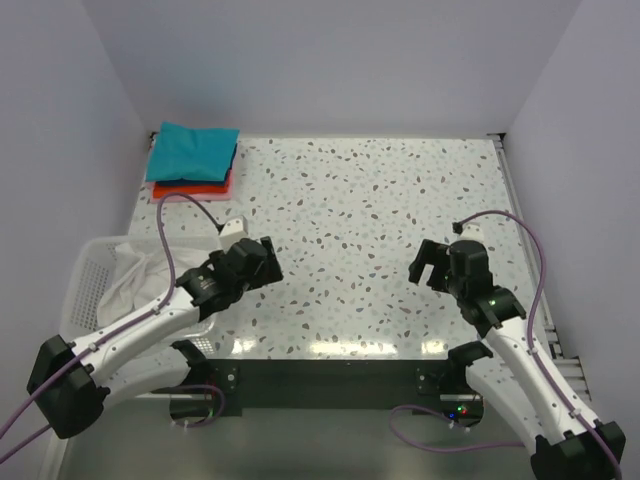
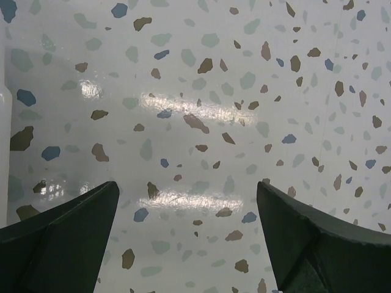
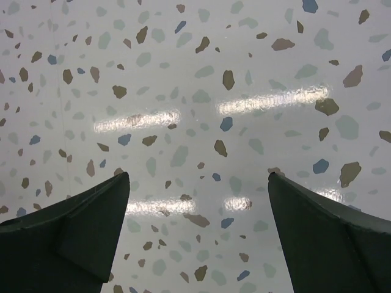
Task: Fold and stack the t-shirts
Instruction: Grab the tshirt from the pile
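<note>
A folded teal t-shirt (image 1: 195,150) lies on a folded red-orange t-shirt (image 1: 188,188) at the table's far left corner. A crumpled white t-shirt (image 1: 135,285) sits in the white mesh basket (image 1: 82,272) at the near left. My left gripper (image 1: 268,262) hovers just right of the basket, open, with nothing between its fingers (image 2: 73,226). My right gripper (image 1: 425,268) hangs open over the right half of the table, also holding nothing. Both wrist views, around the left gripper (image 2: 186,189) and the right gripper (image 3: 198,177), show only speckled tabletop (image 3: 201,79).
Pale walls close in the table on the left, back and right. A metal rail (image 1: 520,220) runs along the right edge. Purple cables (image 1: 185,205) loop off both arms. The arm bases sit at the dark near edge (image 1: 330,385).
</note>
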Controlling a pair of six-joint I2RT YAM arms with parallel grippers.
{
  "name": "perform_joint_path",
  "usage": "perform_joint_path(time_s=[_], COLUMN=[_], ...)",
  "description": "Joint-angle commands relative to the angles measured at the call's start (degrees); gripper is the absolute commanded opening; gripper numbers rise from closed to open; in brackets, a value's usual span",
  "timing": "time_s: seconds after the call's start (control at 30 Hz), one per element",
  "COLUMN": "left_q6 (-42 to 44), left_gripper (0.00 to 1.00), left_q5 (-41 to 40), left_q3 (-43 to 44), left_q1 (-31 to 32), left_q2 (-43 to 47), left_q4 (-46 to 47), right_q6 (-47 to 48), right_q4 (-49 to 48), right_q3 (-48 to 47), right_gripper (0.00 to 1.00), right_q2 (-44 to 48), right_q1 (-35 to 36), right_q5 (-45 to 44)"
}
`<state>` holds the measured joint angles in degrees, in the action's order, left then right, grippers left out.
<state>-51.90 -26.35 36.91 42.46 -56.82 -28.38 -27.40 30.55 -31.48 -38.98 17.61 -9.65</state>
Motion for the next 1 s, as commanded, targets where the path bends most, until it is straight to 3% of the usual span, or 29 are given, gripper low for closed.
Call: perform_joint_path(time_s=[0.0,0.33,0.5,0.67,0.73,0.8,0.83,0.97], left_q6=[0.6,1.9,-3.5,-7.6,-6.1,-2.9,-2.7,-4.5], left_gripper=[1.0,1.0,1.0,1.0,1.0,1.0,1.0,1.0], left_q5=[-0.8,-6.1,-18.8,-16.7,-15.1,-8.6,-6.7,-4.3], left_q3=[3.3,14.4,24.7,28.8,27.3,25.9,25.8,22.3], left_q1=[0.2,0.3,-2.6,-19.7,-23.6,-31.1,-35.8,-43.8], left_q2=[-0.7,-4.6,-5.8,-6.8,-6.1,-7.1,-7.8,-10.3], left_q4=[1.0,-6.3,-21.0,-27.8,-23.9,-21.3,-22.3,-24.3], right_q6=[-0.2,0.6,1.3,2.0,2.3,2.4,2.4,2.7], right_q4=[0.3,0.6,1.7,0.2,-0.7,0.2,0.1,-0.7], right_q3=[-2.1,-3.6,-4.7,-3.9,-3.8,-4.5,-4.6,-4.2], right_gripper=[0.99,0.99,0.99,0.99,0.99,0.99,0.99,0.99], right_q2=[0.7,-0.4,-1.8,-2.4,-2.9,-3.7,-3.8,-4.8], right_q1=[0.0,0.1,-0.1,-0.1,0.0,0.0,0.0,-0.1], right_q5=[-2.4,-3.4,-2.8,-1.2,-0.7,-0.9,-0.7,0.1])
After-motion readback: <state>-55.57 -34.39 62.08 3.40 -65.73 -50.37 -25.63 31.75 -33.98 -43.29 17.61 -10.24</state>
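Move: The white t-shirt lies in the mesh basket, its middle about 22 cm left of the left gripper, 2 cm back and some 10 cm below it. The basket around it centres about 26 cm left and 3 cm back; the folded stack sits roughly 28 cm ahead and 18 cm left. From the right gripper, the white t-shirt is about 63 cm left, 2 cm back. Lift the open left gripper about 11 cm while easing it forward, then swing it left over the basket's near wall to hang above the white t-shirt, 20 cm left and 5 cm forward in all. Turn the hand some 45 degrees counter-clockwise during the swing and start sinking at its end, about 3 cm, fingers wide open and touching nothing. ##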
